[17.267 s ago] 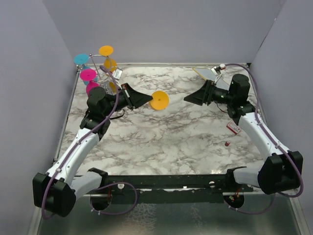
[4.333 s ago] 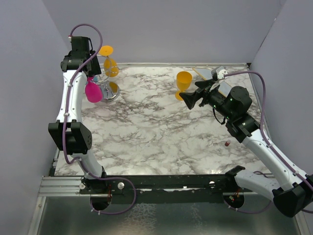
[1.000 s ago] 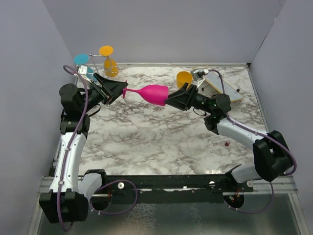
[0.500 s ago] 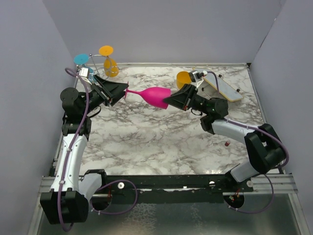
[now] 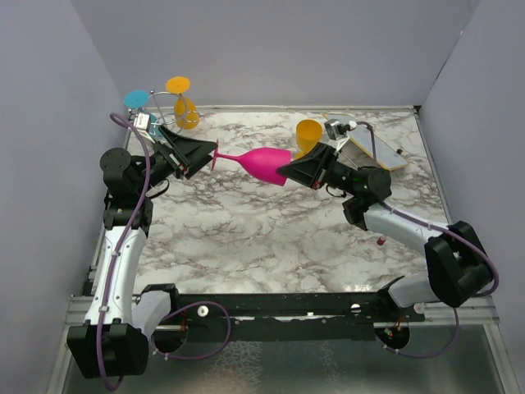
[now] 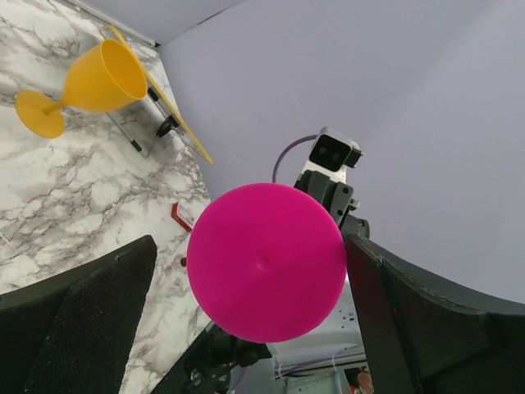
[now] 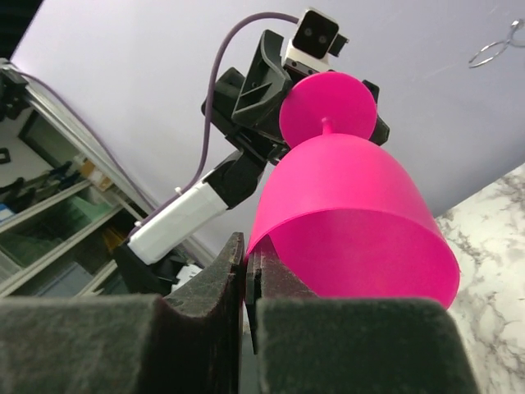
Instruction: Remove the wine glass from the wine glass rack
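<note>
A pink wine glass [image 5: 262, 163] hangs on its side above the marble table, foot to the left and bowl to the right. My right gripper [image 5: 284, 171] is shut on the bowl's rim [image 7: 261, 231], one finger inside and one outside. My left gripper [image 5: 212, 155] is open. Its fingers [image 6: 90, 316] stand wide on either side of the round pink foot [image 6: 265, 261] without touching it. The wine glass rack [image 5: 166, 97] stands at the back left corner with a cyan glass [image 5: 135, 99] and an orange glass [image 5: 185, 109] hanging on it. Its base is hidden behind my left arm.
An orange wine glass [image 5: 309, 134] stands upright on the table at the back, behind my right gripper. A flat board with a yellow edge [image 5: 376, 149] lies at the back right. A small red item [image 5: 382, 240] sits near the right arm. Grey walls close in three sides.
My right gripper has shut on the pink bowl's rim. My left gripper has opened wide off the foot. The glass has drifted slightly to the right.
</note>
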Robot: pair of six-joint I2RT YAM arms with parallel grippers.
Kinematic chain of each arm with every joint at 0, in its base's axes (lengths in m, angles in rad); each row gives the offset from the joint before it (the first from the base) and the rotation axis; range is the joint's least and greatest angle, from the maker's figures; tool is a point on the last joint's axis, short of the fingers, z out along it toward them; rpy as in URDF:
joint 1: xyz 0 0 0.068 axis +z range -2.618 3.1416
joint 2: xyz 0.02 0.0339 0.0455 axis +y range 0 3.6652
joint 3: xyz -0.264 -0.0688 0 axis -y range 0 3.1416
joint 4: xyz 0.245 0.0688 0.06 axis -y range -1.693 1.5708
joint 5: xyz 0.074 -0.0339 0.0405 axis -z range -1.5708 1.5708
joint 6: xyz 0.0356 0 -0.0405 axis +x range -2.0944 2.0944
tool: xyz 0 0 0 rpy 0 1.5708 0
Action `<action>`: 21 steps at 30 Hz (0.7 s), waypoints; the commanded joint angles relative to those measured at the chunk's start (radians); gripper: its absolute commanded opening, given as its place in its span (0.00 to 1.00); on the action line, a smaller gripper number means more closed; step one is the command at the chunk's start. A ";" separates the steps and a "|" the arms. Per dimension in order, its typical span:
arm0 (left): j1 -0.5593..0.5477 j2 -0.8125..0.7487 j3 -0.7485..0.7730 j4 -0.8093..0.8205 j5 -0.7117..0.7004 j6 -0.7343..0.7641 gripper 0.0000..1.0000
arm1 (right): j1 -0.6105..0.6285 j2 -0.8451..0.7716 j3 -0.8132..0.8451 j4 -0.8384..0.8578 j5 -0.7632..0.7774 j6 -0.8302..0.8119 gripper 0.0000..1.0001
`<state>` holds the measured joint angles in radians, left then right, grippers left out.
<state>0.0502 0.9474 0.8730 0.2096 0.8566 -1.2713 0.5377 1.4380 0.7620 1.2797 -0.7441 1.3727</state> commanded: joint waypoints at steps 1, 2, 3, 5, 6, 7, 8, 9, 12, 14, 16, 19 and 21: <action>0.003 -0.014 0.044 -0.075 0.006 0.100 0.99 | 0.007 -0.109 -0.024 -0.087 0.046 -0.123 0.01; 0.002 -0.013 0.052 -0.089 0.010 0.121 0.99 | 0.007 -0.131 -0.028 -0.123 0.055 -0.155 0.01; 0.003 -0.013 0.063 -0.112 0.011 0.142 0.99 | 0.007 -0.156 -0.032 -0.166 0.066 -0.189 0.01; 0.002 -0.008 0.097 -0.187 0.000 0.211 0.99 | 0.005 -0.206 -0.033 -0.262 0.094 -0.268 0.01; 0.003 -0.005 0.113 -0.234 -0.011 0.248 0.99 | 0.005 -0.236 -0.032 -0.322 0.114 -0.311 0.01; 0.002 -0.005 0.130 -0.278 -0.026 0.284 0.99 | 0.005 -0.267 -0.030 -0.390 0.141 -0.363 0.01; 0.003 -0.006 0.148 -0.322 -0.044 0.315 0.99 | 0.005 -0.303 -0.027 -0.467 0.177 -0.416 0.01; 0.003 -0.007 0.158 -0.361 -0.063 0.345 0.99 | 0.005 -0.338 -0.020 -0.574 0.214 -0.475 0.01; 0.002 -0.020 0.173 -0.434 -0.114 0.398 0.99 | 0.005 -0.469 -0.007 -0.797 0.361 -0.657 0.01; 0.003 -0.023 0.181 -0.469 -0.135 0.426 0.99 | 0.005 -0.551 0.001 -0.917 0.468 -0.767 0.01; 0.003 -0.024 0.187 -0.497 -0.164 0.453 0.99 | 0.005 -0.622 0.012 -1.017 0.573 -0.875 0.01; 0.003 -0.022 0.195 -0.521 -0.196 0.487 0.99 | 0.005 -0.714 0.035 -1.136 0.711 -1.015 0.01; 0.003 -0.015 0.197 -0.527 -0.207 0.502 0.99 | 0.005 -0.771 0.046 -1.195 0.798 -1.089 0.01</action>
<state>0.0505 0.9390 1.0344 -0.2653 0.7174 -0.8520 0.5377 0.7559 0.7605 0.3080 -0.2119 0.5373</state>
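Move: The right hand already holds the pink wine glass by its rim, the glass lying sideways in the air with its middle some 6 cm to this hand's left. The yellow glass standing on the table is roughly 26 cm ahead of this hand, 10 cm right and 28 cm below; the tilted board stands about 18 cm to the right of the yellow glass and 4 cm farther out. From the wide-open left hand the yellow glass is about 21 cm ahead, 26 cm right and 29 cm below. With its fingers kept shut on the rim, the right hand carries the pink glass off to the right by about 10 cm, gathering speed and rising some 3 cm, while the wrist swings clockwise some 45 degrees and tilts back, so that the foot of the glass leaves the space between the open left fingers and comes round from the left towards forward. The left hand, fingers staying wide open, hovers at first, then sinks about 3 cm and drifts 2 cm left, rolling its left side up by some 15 degrees. ##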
